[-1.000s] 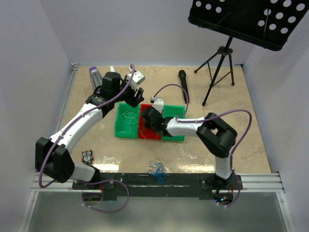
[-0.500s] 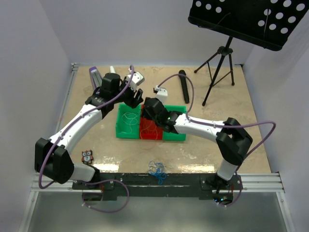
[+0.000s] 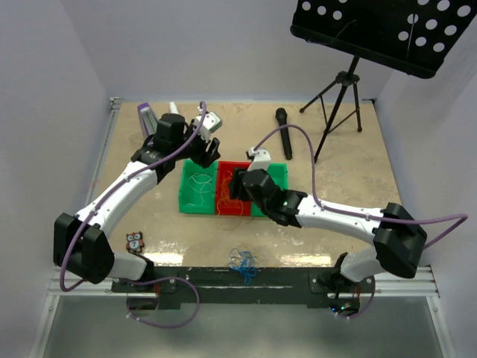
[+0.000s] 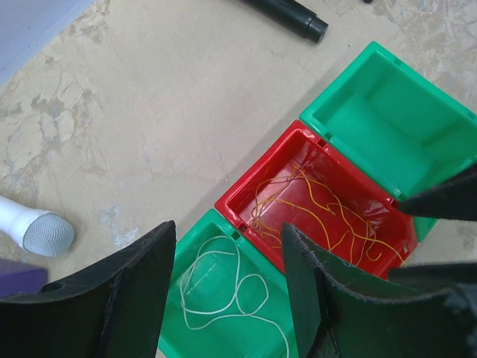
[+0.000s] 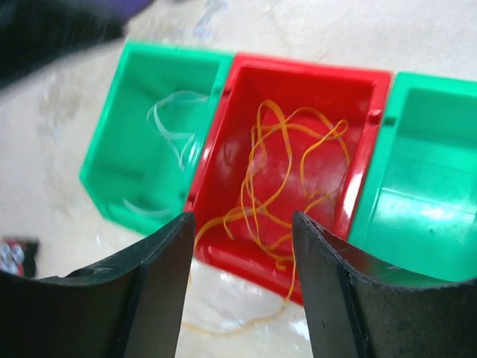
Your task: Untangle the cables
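Note:
Orange-yellow cables (image 5: 287, 168) lie loose in the red bin (image 5: 358, 186); one strand hangs over its near wall onto the table (image 5: 238, 324). A white cable (image 4: 223, 287) lies in the left green bin (image 4: 186, 253). A blue tangle (image 3: 242, 262) lies on the table by the front rail. My left gripper (image 4: 227, 298) is open and empty above the left green bin. My right gripper (image 5: 242, 283) is open and empty above the red bin's near wall. In the top view the left gripper (image 3: 209, 153) and the right gripper (image 3: 240, 183) hang over the bins.
A third green bin (image 4: 387, 127) to the right of the red one holds nothing. A black microphone (image 3: 283, 130) and a music stand tripod (image 3: 339, 104) stand behind the bins. A white microphone (image 4: 45, 233) lies at the far left. A small owl card (image 3: 134, 240) lies at the front left.
My right arm has stretched out, its elbow swinging right and toward the front rail, and its gripper has drawn back over the red bin. The left arm has barely moved.

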{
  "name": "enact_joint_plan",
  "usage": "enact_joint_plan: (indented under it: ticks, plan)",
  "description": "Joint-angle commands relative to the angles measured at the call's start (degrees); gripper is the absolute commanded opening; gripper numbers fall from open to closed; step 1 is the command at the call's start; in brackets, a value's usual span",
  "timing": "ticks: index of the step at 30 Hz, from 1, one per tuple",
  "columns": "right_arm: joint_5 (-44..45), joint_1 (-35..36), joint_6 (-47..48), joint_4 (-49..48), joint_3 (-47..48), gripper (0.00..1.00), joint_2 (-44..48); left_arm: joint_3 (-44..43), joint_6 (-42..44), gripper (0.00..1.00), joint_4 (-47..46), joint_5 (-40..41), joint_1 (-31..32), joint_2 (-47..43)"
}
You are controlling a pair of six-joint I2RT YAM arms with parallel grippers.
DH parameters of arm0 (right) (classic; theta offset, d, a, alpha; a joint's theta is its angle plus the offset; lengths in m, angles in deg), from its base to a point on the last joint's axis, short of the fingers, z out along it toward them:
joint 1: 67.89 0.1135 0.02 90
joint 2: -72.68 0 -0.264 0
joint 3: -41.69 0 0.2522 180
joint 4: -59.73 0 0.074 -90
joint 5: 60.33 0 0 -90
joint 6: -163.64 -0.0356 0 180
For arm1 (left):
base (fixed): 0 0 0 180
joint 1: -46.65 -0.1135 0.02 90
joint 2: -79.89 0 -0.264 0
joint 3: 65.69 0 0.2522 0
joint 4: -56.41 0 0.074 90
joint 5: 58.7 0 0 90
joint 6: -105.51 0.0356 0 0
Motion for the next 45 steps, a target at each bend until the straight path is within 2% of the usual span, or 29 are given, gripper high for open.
enact_joint_plan:
  ticks: [1, 5, 9, 19, 26, 29, 33, 35, 38, 45]
  plan:
    - [-2.7, 6.8, 10.3, -4.9, -4.0, 0.59, 3.0, -2.7, -1.0, 0.64, 0.3, -0.9, -1.2, -0.5]
    - [-4.9, 11.9, 12.4, -7.5, -7.2, 0.59, 3.9, -3.9, -2.1, 0.64, 0.6, -2.0, -2.5, -0.2]
    - [-6.3, 13.6, 13.7, -9.2, -8.5, 0.58, 2.7, -4.9, -3.0, 0.64, 1.2, -3.8, -4.1, 0.4]
    - [-5.3, 16.3, 15.9, -10.2, -4.8, 0.56, -8.9, -5.0, -4.1, 0.64, 1.1, -5.8, -6.2, -0.2]
    - [-2.9, 17.1, 15.4, -10.2, -3.9, 0.55, -13.1, -4.3, -4.3, 0.64, 0.6, -6.2, -6.8, -0.5]
    - [-2.0, 17.1, 14.8, -10.7, -3.3, 0.45, -14.9, -4.1, -4.5, 0.64, 0.3, -6.4, -7.0, -0.7]
    - [0.2, 17.5, 14.4, -10.4, -2.6, 0.1, -12.7, -3.8, -4.6, 0.64, 0.3, -6.4, -7.1, -1.2]
    - [1.3, 17.5, 14.6, -9.6, -2.3, 0.0, -9.2, -3.8, -4.5, 0.64, 0.4, -6.4, -7.1, -1.4]
    - [3.7, 17.2, 16.8, -8.6, -0.9, 0.0, -4.0, -3.7, -4.5, 0.64, 0.3, -6.6, -7.1, -1.6]
    - [1.7, 12.2, 20.8, -7.9, 2.2, 0.0, -1.6, -3.0, -5.4, 0.64, -0.1, -7.3, -7.1, -2.0]
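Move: The loose part of the yellow cable, just outside the red box's near edge, lies about 11 cm back, 6 cm left and 12 cm below the right hand. From that hand the red box is centred some 3 cm ahead and 1 cm left, the left green box 3 cm ahead and 17 cm left, the blue cable 30 cm back and 4 cm right. From the left hand, that yellow part is about 26 cm back, 3 cm right, 17 cm down. Right hand draws back and down about 12 cm, pinches the yellow cable, lifts 12; left hand drifts left. ##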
